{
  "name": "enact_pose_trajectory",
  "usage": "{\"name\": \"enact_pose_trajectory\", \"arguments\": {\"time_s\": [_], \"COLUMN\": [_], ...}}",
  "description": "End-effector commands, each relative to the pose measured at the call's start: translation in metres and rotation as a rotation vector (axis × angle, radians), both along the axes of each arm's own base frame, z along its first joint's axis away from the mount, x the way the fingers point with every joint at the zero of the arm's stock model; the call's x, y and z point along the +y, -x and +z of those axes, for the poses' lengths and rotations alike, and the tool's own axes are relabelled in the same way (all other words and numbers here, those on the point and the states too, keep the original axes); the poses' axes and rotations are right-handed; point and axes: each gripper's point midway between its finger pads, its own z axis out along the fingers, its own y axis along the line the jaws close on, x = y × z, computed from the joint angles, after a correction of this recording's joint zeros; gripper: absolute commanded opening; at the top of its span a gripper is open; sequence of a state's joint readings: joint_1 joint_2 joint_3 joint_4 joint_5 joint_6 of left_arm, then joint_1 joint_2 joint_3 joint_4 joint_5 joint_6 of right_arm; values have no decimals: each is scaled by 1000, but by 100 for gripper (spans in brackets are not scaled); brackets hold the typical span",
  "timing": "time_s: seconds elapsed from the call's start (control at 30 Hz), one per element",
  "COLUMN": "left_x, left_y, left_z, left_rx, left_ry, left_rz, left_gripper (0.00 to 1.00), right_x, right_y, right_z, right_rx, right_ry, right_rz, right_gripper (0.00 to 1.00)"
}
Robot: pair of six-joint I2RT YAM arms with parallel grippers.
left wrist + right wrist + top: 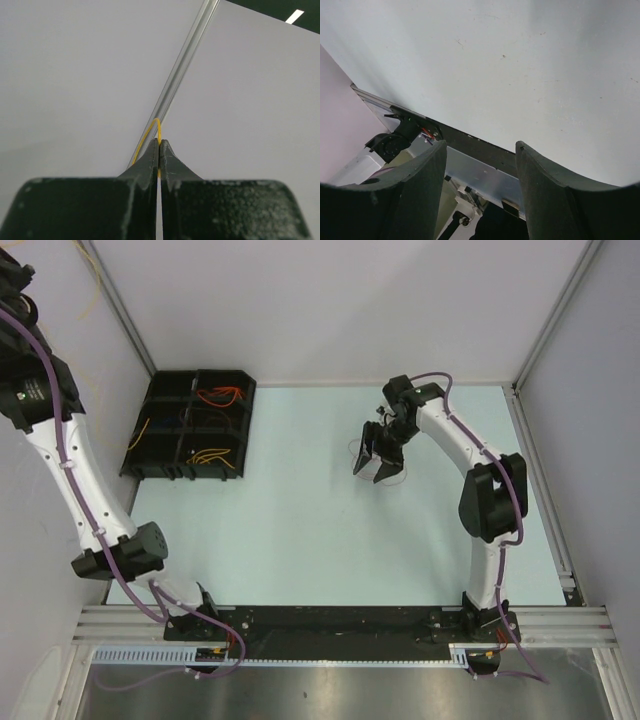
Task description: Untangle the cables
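Note:
My left gripper [159, 144] is raised high at the far left, facing the enclosure wall, and is shut on a thin yellow cable [153, 129] that loops out just above its fingertips. In the top view a faint yellow strand [96, 285] hangs beside the left wall. More cables lie in the black tray: a red-orange one [219, 395], a yellow one [211, 455] and an orange one [146, 430]. My right gripper [375, 458] hovers low over the table right of centre. It is open [480, 147], with nothing between its fingers.
The black compartment tray [160, 390] sits at the back left of the pale table. Metal frame posts [185, 65] run up the enclosure's corners. The arm bases and a black rail [330, 625] line the near edge.

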State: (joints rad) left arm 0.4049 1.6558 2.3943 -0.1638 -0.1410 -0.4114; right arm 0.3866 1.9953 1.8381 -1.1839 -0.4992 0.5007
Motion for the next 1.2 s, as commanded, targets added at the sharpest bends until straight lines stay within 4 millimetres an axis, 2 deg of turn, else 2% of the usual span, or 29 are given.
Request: {"name": "enact_pose_trajectory", "arguments": {"time_s": [0.0, 0.1, 0.13, 0.33, 0.47, 0.5, 0.67, 0.7, 0.87, 0.97, 1.0, 1.07, 1.1, 1.17], "left_x": [2, 8, 12, 20, 20, 19, 13, 13, 23, 24, 23, 22, 22, 25], "left_y": [4, -7, -19, -56, -62, -67, -77, -76, -70, -61, -55, -49, -47, -33], "left_z": [11, -11, -29, -76, -92, -103, -134, -135, -172, -203, -218, -234, -253, -258], "left_rx": [-43, 11, 53, 142, 173, 189, 270, 288, 399, 455, 481, 493, 521, 518], "left_ry": [-8, 20, 42, 93, 129, 146, 188, 179, 245, 299, 321, 359, 383, 402], "left_rz": [-32, -33, -37, -89, -110, -125, -129, -114, -9, 18, 23, 47, 63, 116], "left_gripper": [0, 0, 0, 1, 0, 0, 0, 0, 0, 0, 0, 0, 0, 0], "right_x": [0, 2, 2, 1, 0, -1, -2, -2, -2, -1, -1, 1, 2, 5], "right_y": [-4, -7, -8, -7, -8, -8, -8, -8, -7, -6, -6, -5, -4, -2], "right_z": [6, 6, 7, 4, 4, 3, 1, 0, -3, -5, -6, -7, -8, -10], "right_rx": [5, 6, 4, 15, 14, 14, 24, 28, 41, 50, 53, 60, 62, 70], "right_ry": [26, 27, 28, 41, 47, 50, 58, 61, 72, 79, 80, 80, 79, 79], "right_rz": [-11, -13, -11, -7, -3, -2, 4, 10, 26, 38, 40, 46, 49, 60], "right_gripper": [61, 61, 61, 61, 61, 61, 62, 61, 61, 61, 61, 61, 61, 61]}}
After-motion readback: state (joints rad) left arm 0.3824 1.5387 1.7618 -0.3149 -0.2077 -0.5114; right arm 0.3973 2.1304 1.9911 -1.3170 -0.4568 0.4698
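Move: The left gripper, pinching the yellow cable, hangs high over the left edge of the black tray. The middle of the tray's empty left column lies about 16 cm ahead, 5 cm right and 66 cm below. In the right column, the orange-yellow cable is some 8 cm ahead and 16 cm right, the red one 27 cm ahead and 15 cm right. From the idle right hand that left column is roughly 21 cm ahead, 51 cm left and 12 cm down. Bring the left gripper down towards the tray's left column by some 26 cm, keeping the fingers shut on the yellow cable. Swing forward about 9 cm over the first part of the descent, then draw back a little as you sink faster, and tip the upward-pointing fingers down about 30 degrees until they are near level. ##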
